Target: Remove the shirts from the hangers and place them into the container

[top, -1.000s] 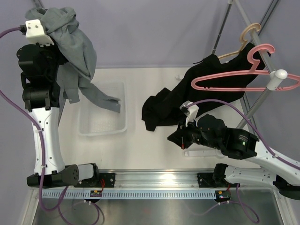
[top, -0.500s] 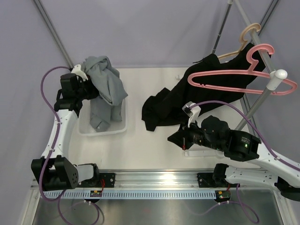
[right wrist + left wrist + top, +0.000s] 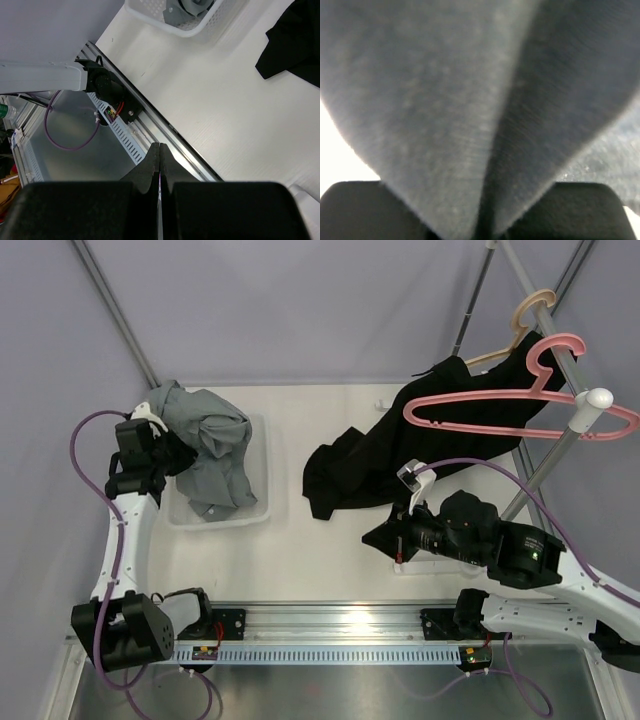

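The mid-grey shirt [image 3: 212, 445] lies bunched in the clear plastic container [image 3: 222, 516] at the left of the table. My left gripper [image 3: 170, 447] is at the container's left rim, shut on a fold of that shirt. Grey cloth [image 3: 445, 100] fills the left wrist view, pinched at the jaws [image 3: 485, 225]. The black shirt [image 3: 400, 445] trails from the rack onto the table, behind the bare pink hanger [image 3: 500, 405]. The tan wood hanger [image 3: 522, 322] hangs behind it. My right gripper [image 3: 375, 537] hovers over the table's front, shut and empty [image 3: 159, 150].
A slanted rack pole [image 3: 555, 460] with a white knob stands at the right and carries the hangers. The metal rail [image 3: 330, 625] with both arm bases runs along the near edge. In the right wrist view the container's corner [image 3: 150, 17] and the black shirt's hem [image 3: 295, 45] show.
My left arm came down from high at the back left, carrying the grey shirt, which now rests bundled in the container. The right arm edged slightly right.
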Action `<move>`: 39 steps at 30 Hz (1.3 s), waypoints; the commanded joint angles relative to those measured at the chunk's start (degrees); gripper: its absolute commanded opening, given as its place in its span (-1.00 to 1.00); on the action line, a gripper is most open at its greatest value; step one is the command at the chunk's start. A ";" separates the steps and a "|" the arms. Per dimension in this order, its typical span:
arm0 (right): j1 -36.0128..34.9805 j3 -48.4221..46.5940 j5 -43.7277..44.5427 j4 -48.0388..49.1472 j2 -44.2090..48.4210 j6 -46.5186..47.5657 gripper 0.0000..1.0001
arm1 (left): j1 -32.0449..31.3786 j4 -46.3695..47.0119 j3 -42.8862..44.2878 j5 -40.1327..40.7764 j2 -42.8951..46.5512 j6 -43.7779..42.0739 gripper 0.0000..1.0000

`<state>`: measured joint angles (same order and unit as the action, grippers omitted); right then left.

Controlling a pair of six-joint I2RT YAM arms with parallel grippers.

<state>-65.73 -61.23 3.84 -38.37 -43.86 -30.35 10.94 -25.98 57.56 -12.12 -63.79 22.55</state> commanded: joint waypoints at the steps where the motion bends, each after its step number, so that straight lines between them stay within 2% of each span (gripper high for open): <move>1: -0.36 -0.73 0.82 1.98 1.05 0.20 -1.00 | -0.56 -0.92 -0.85 0.09 -2.30 -1.01 -1.00; 6: -0.36 -1.34 1.79 1.55 2.11 0.82 -1.00 | -3.20 -1.62 -4.03 -1.33 -5.55 -1.98 -1.00; 11: -0.36 -2.14 3.02 0.49 3.51 1.08 -1.00 | -7.15 -4.52 -6.66 0.86 -6.17 0.21 -1.00; 16: -0.36 -1.96 3.46 -0.04 6.32 0.29 -1.00 | -7.34 -5.31 -9.75 5.61 -5.29 4.08 -1.00; 19: -0.27 -3.01 6.08 -2.49 6.24 0.29 -0.99 | -7.16 -4.52 -9.57 5.35 -5.29 5.66 -0.96; 20: -0.36 -4.41 6.79 -4.67 5.89 0.72 -0.89 | -7.16 -4.17 -9.48 4.48 -5.21 6.19 -0.85; 21: -0.36 -5.21 7.41 -6.00 5.45 1.25 -0.74 | -7.16 -3.73 -9.40 3.69 -4.77 7.41 -0.55; 23: -0.36 -6.87 8.99 -8.55 4.92 1.69 -0.48 | -7.16 -2.77 -9.13 1.93 -3.80 8.39 -0.39; 25: -0.36 -7.06 9.35 -9.18 5.18 1.87 -0.38 | -7.25 -2.85 -9.13 1.22 -0.31 9.70 -0.03; 27: -0.36 -6.27 8.56 -9.00 5.36 1.61 -0.04 | -7.42 -3.37 -9.04 0.61 3.13 10.41 0.26; 30: -0.36 -4.08 7.33 -7.95 4.84 1.00 0.26 | -7.60 -5.48 -7.47 1.65 11.12 10.15 0.36; 33: -0.36 -1.70 6.71 -6.54 4.13 0.38 0.34 | -7.60 -11.10 -3.17 4.91 18.33 9.10 0.51; 35: -0.36 0.22 8.46 -6.19 4.22 -2.24 0.34 | -7.69 -10.07 -0.62 0.02 21.76 8.57 0.57; 36: -0.36 1.28 8.90 -5.76 4.65 -3.39 0.35 | -8.04 -3.18 -0.43 -4.88 22.30 7.61 0.57; 37: -0.36 2.77 9.52 -5.06 5.27 -4.62 0.35 | -8.82 2.63 -0.95 -16.33 22.65 8.12 0.59; 38: -0.36 6.35 9.44 -3.22 5.53 -6.20 0.35 | -10.05 10.08 -1.74 -21.23 22.31 8.91 0.56; 39: -0.36 8.22 8.65 -1.72 5.45 -8.13 0.35 | -15.72 21.12 -2.18 -23.71 20.30 9.01 0.54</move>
<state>-65.73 -57.63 11.07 -43.88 -38.70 -32.95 1.78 -27.29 54.83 -18.61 -40.86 31.57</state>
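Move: The container lies under the left hand, which already holds the bunched grey shirt over it. Its middle is about 4 cm ahead, 1 cm to the right and some 18 cm below. The near end of the black shirt lies roughly 29 cm to the right of that middle, almost level with it front to back. From the empty right hand the container is about 28 cm ahead, 34 cm to the left and 26 cm below. The grey shirt is lowered about 12 cm into the container by the left hand, which eases back and right while its fingers tip further down. The fingers then open wide and let go; the empty hand rises some 20 cm, drifting back and finally right, its fingers tilting up. The right hand shifts about 4 cm right and up, opening on nothing, then sinks 5 cm or so. ##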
